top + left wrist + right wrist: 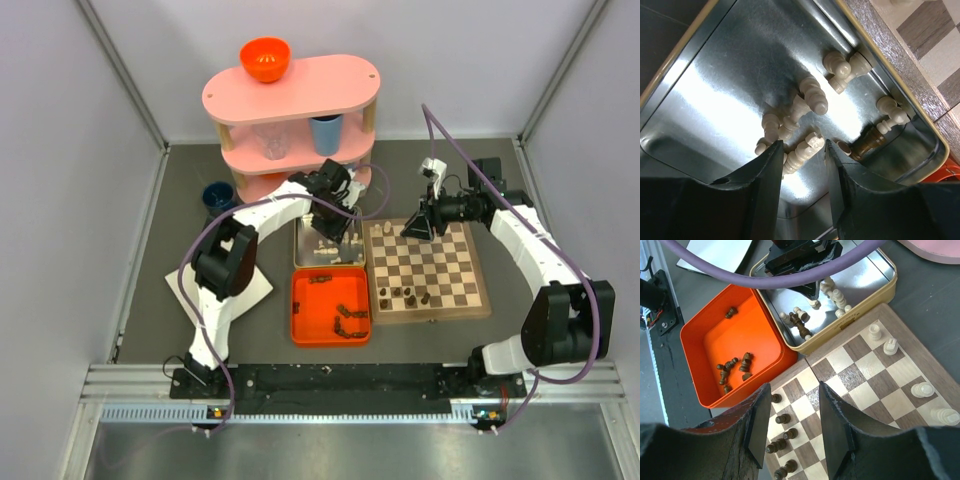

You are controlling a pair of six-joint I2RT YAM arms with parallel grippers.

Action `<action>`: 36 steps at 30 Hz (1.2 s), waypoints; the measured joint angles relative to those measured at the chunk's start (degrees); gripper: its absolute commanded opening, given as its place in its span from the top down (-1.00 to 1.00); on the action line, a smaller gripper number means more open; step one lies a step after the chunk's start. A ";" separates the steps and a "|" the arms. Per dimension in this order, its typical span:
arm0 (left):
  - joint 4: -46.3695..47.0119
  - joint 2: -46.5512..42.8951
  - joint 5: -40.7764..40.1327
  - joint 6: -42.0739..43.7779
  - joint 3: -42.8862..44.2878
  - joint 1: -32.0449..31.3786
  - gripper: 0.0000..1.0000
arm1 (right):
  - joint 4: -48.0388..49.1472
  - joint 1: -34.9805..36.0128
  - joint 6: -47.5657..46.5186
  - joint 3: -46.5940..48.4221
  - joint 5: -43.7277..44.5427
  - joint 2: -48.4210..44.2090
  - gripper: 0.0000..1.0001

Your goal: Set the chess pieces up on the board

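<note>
My left gripper (pixel 803 145) is open down inside the silver tin (pixel 730 75). A cream rook (pixel 810 149) lies on the tin floor between its fingers, with a gap on the right side. Several more cream chess pieces (pixel 812 95) and one dark brown piece (pixel 867 142) lie around it. My right gripper (pixel 794 387) hangs open above the board (pixel 865 375) with nothing between its fingers. Several dark pieces (pixel 782 418) stand along the board's near row. Several cream pieces (pixel 890 346) stand along the far row. In the top view the left gripper (pixel 330 228) is over the tin (pixel 303 255) and the right gripper (pixel 415 228) over the board (pixel 440 262).
An orange tray (pixel 310 300) with several loose dark pieces (pixel 732 365) sits left of the board, in front of the tin. A pink three-tier shelf (pixel 300 95) with an orange bowl (pixel 265 58) and a blue cup (pixel 325 133) stands behind. A white sheet (pixel 250 285) lies at left.
</note>
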 measured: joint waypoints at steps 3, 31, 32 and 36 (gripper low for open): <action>-0.07 0.92 0.00 0.26 0.92 0.07 0.10 | -0.02 0.00 -0.02 0.00 0.15 0.00 0.14; -0.11 4.50 -0.96 0.13 1.73 0.28 0.50 | -0.63 -0.02 -0.44 0.00 0.35 0.00 0.14; 0.00 4.50 -1.07 0.04 1.55 0.28 0.52 | -0.72 -0.04 -0.46 0.00 0.35 0.00 0.14; 0.24 4.46 -1.46 -0.63 1.29 0.28 0.67 | -1.01 -0.37 -0.46 0.00 0.33 0.00 0.14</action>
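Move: The light piece the left hand goes for lies on its side in the metal tray, about 3 cm below the fingertips and 1 cm ahead, neither left nor right. Around it, at the same depth, lie a right neighbour 2 cm right and 1 cm ahead, a left neighbour 1 cm left and 2 cm ahead, and a crowned piece 1 cm back and 1 cm left. From the idle right hand the target is some 14 cm left, 6 cm ahead and 16 cm down. The left hand sinks about 3 cm into the metal tray, easing not quite 1 cm forward early on, with its wrist pointing steeply down throughout, so that the fingertips come in among the light pieces. Near the bottom, while it is still settling slowly, the fingers close to roughly half their starting gap and pinch the target piece near its head. ##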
